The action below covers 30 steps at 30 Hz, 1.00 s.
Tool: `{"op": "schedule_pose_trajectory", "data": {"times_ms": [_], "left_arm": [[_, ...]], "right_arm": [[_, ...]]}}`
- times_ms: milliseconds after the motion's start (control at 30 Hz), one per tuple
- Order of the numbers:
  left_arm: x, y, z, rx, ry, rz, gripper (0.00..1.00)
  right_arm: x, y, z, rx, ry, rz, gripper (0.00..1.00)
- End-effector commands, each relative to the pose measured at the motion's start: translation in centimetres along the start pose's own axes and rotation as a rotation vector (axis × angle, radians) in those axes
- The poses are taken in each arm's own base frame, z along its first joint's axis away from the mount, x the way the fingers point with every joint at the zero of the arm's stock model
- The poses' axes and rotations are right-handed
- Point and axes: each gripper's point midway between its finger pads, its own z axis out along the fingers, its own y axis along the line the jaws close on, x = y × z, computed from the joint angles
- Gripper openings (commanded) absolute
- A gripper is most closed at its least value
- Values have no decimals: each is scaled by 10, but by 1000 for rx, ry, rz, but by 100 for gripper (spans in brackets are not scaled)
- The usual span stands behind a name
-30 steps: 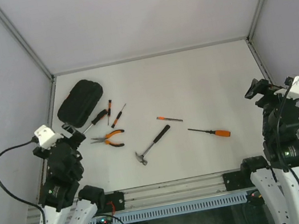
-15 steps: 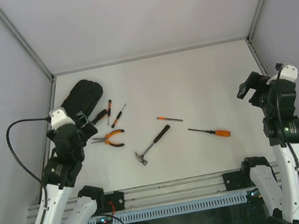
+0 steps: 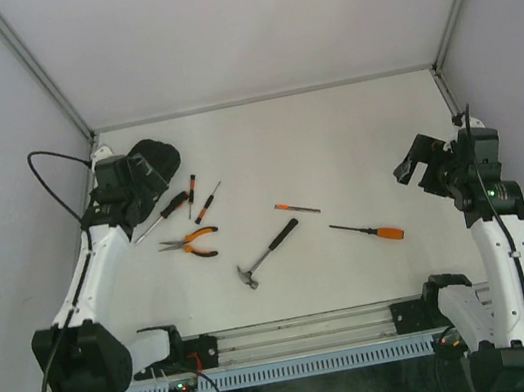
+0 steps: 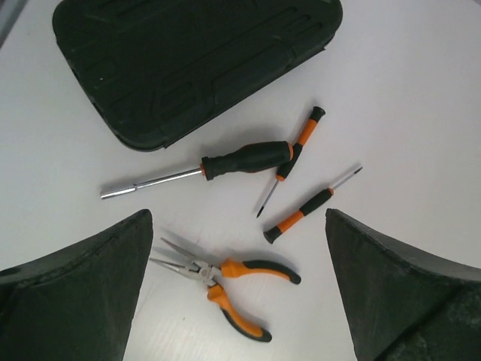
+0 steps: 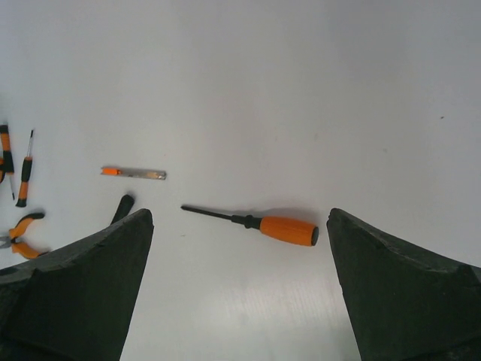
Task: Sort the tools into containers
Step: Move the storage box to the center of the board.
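Observation:
The black case point(image 3: 156, 158) lies shut at the back left, seen large in the left wrist view point(image 4: 195, 60). My left gripper point(image 3: 141, 184) hangs open over its near edge, above the tools. Below its jaws lie orange-handled pliers point(image 4: 225, 282), a black-handled driver point(image 4: 233, 161) and two thin screwdrivers point(image 4: 297, 144) point(image 4: 304, 210). The hammer point(image 3: 268, 254) lies mid-table. An orange-handled screwdriver point(image 5: 282, 228) lies under my open right gripper point(image 5: 239, 216), which holds nothing. A short orange-tipped bit point(image 5: 135, 173) lies farther left.
Grey walls close in the white table on the left, right and back. An aluminium rail point(image 3: 306, 330) runs along the near edge between the arm bases. A black cable point(image 3: 51, 162) loops beside the left arm.
Both arms have lowered their grippers. The left gripper moved toward the case; the right gripper swung inward and left, over the orange screwdriver. No tool has moved.

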Motion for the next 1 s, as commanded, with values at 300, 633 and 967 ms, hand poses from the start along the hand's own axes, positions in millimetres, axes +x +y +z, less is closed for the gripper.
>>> {"op": "schedule_pose_trajectory", "data": {"times_ms": [300, 633, 967], "left_arm": [[-66, 13, 75, -35, -141, -228, 98], [-76, 81, 96, -132, -189, -303, 98], [-73, 115, 127, -122, -164, -387, 99]], "right_arm": [[8, 40, -1, -196, 58, -11, 99], [14, 49, 10, -233, 112, -38, 98], [22, 57, 20, -230, 146, -51, 97]]}}
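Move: The storage box lies some 9 cm ahead of the open left gripper and 6 cm to its left, its middle about 14 cm lower. All about 17 cm down, the large screwdriver is 1 cm back and 3 cm left, the nearer small screwdriver 2 cm ahead and 6 cm right, and the pliers 12 cm back and 3 cm right. From the right hand the box is far off, about 72 cm left and 18 cm ahead. Swing the left gripper about 15 cm left and 7 cm forward, forward first and then sideways across above the storage box to its left side, sinking about 4.5 cm. Turn it some 20 degrees counter-clockwise on the way, fingers wide open, touching nothing yet. Meanwhile ease the open right gripper 5–6 cm left over the bare board, turning it slightly counter-clockwise. ##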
